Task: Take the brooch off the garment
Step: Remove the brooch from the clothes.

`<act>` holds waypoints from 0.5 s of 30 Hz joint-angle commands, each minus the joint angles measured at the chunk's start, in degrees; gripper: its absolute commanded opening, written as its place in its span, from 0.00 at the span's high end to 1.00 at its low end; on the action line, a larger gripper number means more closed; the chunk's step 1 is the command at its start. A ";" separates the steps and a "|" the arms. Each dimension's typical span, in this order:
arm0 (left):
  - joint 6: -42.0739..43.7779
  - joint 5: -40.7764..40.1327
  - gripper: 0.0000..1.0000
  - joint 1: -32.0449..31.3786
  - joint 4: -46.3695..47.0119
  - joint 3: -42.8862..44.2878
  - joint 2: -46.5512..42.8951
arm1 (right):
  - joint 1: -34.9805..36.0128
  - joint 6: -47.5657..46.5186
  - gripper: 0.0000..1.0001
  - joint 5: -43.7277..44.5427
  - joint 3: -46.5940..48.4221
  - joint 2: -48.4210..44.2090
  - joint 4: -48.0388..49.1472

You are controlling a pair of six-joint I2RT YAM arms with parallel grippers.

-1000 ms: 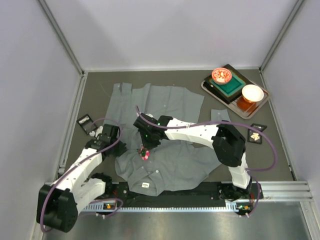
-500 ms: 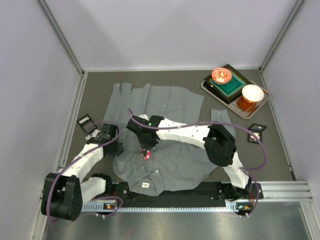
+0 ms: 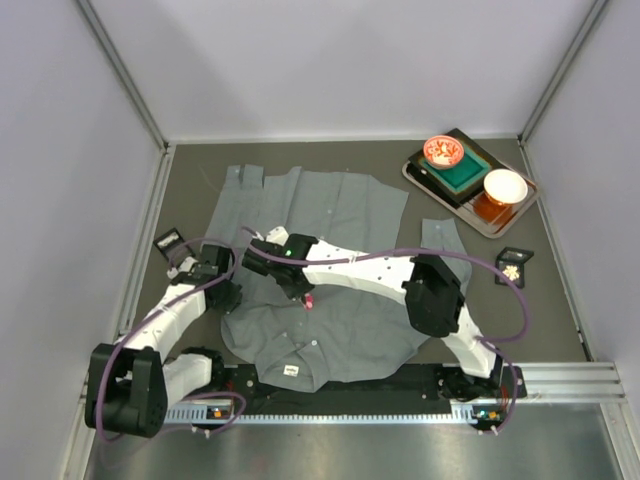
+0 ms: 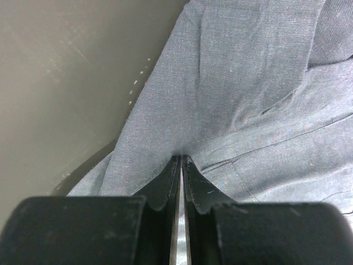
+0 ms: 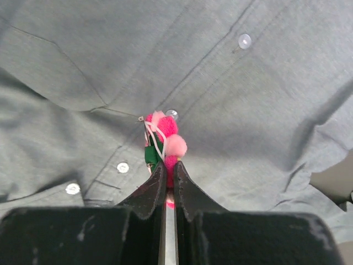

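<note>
The garment [image 3: 345,300], a grey button-up shirt, lies spread across the middle of the table. The brooch [image 5: 164,138], pink pompoms with a green piece and a white loop, shows as a pink spot [image 3: 309,299] over the shirt's front near a pale button [image 5: 171,114]. My right gripper [image 5: 167,165] is shut on the brooch's lower end; whether its pin still sits in the cloth I cannot tell. My left gripper [image 4: 181,159] is shut on a pinched fold of the garment [image 4: 242,94] at the shirt's left edge [image 3: 228,300].
A tray [image 3: 415,176] at the back right holds a red bowl [image 3: 443,151], a green box [image 3: 461,172] and a white bowl [image 3: 505,186]. Small black cards lie at the left [image 3: 168,241] and right [image 3: 514,266]. Cell walls close in on both sides.
My right wrist has swung left while the brooch shifted slightly right and up. My left gripper has drawn the shirt's left edge a little further left.
</note>
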 commanded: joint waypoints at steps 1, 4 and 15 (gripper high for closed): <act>4.07 -3.00 0.89 0.72 -4.12 2.92 -0.05 | 0.27 -1.02 1.00 3.35 -2.84 -7.14 -1.28; 8.89 0.60 0.86 0.72 -1.76 4.24 -1.72 | -0.52 -4.35 1.00 -0.84 -9.33 -14.76 7.21; 26.74 29.29 0.41 0.54 2.53 12.77 -14.02 | -20.10 -25.24 1.00 -49.16 -44.50 -38.35 39.16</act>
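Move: The right hand already holds the brooch about 8 cm above the garment. From that hand, the open case with the gold brooch lies some 47 cm right, 7 cm ahead and 8 cm down; the garment's right sleeve is 33 cm right and 8 cm ahead, its collar 15 cm back and 3 cm left. The left fingertips are at the cloth: the held brooch is about 17 cm to their right, level ahead and 7 cm above, the left case 15 cm left and 13 cm ahead. Keeping its shut fingers pinched on the brooch, the right hand carries it about 7 cm to the right over the garment, the last part of the way also climbing some 5 cm while the wrist rolls so that the fingertips swing to the left. After a slow start the left hand opens to about half, lets go of the cloth and lifts nearly 9 cm, drifting right and forward with a clockwise turn of some 25 degrees and the fingertips tipping outward. ##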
